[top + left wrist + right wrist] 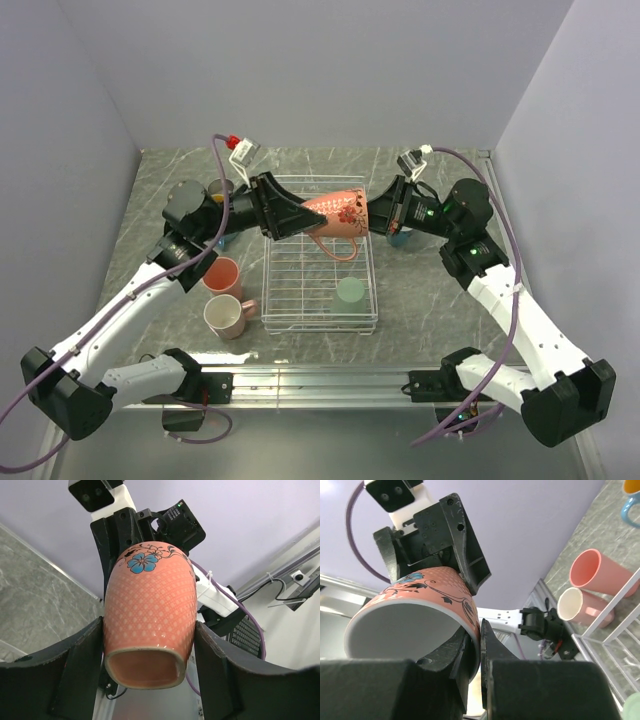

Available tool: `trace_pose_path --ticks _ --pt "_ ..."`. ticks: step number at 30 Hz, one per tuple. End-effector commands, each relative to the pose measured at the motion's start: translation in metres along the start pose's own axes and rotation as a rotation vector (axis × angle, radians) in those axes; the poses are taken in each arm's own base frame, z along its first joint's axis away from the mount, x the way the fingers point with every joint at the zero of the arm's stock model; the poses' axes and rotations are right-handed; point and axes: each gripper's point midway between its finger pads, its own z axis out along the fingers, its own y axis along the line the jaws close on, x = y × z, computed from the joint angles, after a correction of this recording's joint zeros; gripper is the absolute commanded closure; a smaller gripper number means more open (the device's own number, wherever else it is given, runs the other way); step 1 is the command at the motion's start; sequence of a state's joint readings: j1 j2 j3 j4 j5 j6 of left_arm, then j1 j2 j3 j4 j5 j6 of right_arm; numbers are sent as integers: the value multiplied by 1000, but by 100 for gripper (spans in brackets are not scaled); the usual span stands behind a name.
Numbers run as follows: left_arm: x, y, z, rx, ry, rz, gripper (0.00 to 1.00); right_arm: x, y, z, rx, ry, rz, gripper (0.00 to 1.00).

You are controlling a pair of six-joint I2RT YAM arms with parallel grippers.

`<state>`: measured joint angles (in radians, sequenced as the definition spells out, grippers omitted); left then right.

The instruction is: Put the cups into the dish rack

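Note:
A salmon pink cup (338,212) with a floral print hangs on its side above the white wire dish rack (270,292), held between both arms. My right gripper (372,218) is shut on its rim (420,587), one finger inside the cup and one outside. My left gripper (310,215) spans its base end (150,615), with a finger pressed against each side. A mint green cup (351,291) stands in the rack's near right corner.
Left of the rack, a pink cup (222,274) and a cream cup (224,316) rest on the marble table. A teal cup (400,238) sits right of the rack, partly hidden by my right gripper. Grey walls enclose the table on three sides.

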<state>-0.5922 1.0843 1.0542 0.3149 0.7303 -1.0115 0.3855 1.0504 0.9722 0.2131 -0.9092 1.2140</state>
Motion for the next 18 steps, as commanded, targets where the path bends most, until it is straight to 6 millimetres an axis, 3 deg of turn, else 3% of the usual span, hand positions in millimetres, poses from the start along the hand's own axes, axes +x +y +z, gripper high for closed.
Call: trace_pose_path --ticks 1,3,5,6,7,11,15,18 --pt "-12 -26 4 30 9 104 100 -1 -19 4 81 -12 -34 100" --pt "-13 -17 2 -59 28 102 100 -4 -31 2 160 -13 -99 69" --pt "-13 -5 -3 -127 37 140 100 -1 -59 -6 312 -10 -63 45" --pt "-15 -6 -8 -141 33 158 100 -4 -64 -9 354 -18 -78 41" --pt "-13 -1 -13 -173 49 170 100 3 -82 -18 439 9 -68 39" --pt "-15 12 -30 -269 73 231 100 6 -118 -45 604 -2 -46 38" --pt "-14 36 -41 -411 132 280 100 7 -160 -93 836 -46 -38 38" --pt "-9 53 -48 -486 203 318 100 12 -176 -127 954 -69 -5 39"
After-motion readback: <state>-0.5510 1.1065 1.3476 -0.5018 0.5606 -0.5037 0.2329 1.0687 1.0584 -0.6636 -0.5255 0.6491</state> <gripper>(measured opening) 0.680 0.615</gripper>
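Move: The coral cup hangs level between the hands, its base in the left fingers and its rim in the right. For the left hand, the dish rack's middle lies some 11 cm ahead, 3 cm right and 40 cm below; the green cup in the rack is about 10 cm right and level ahead. The right hand's next thing, the blue cup, is roughly 17 cm ahead, 13 cm right and 36 cm below it, with the small green cup 9 cm beyond that. The coral cup passes to the left hand alone: the right fingers open and let go of its rim, then that hand drops about 15 cm, easing forward and swinging right towards the blue cup, its fingertips dipping and turning clockwise. The left hand keeps its grip on the base and sinks towards the rack while drawing left and slightly forward, wrist rolling some 30 degrees so its fingertips dip. ##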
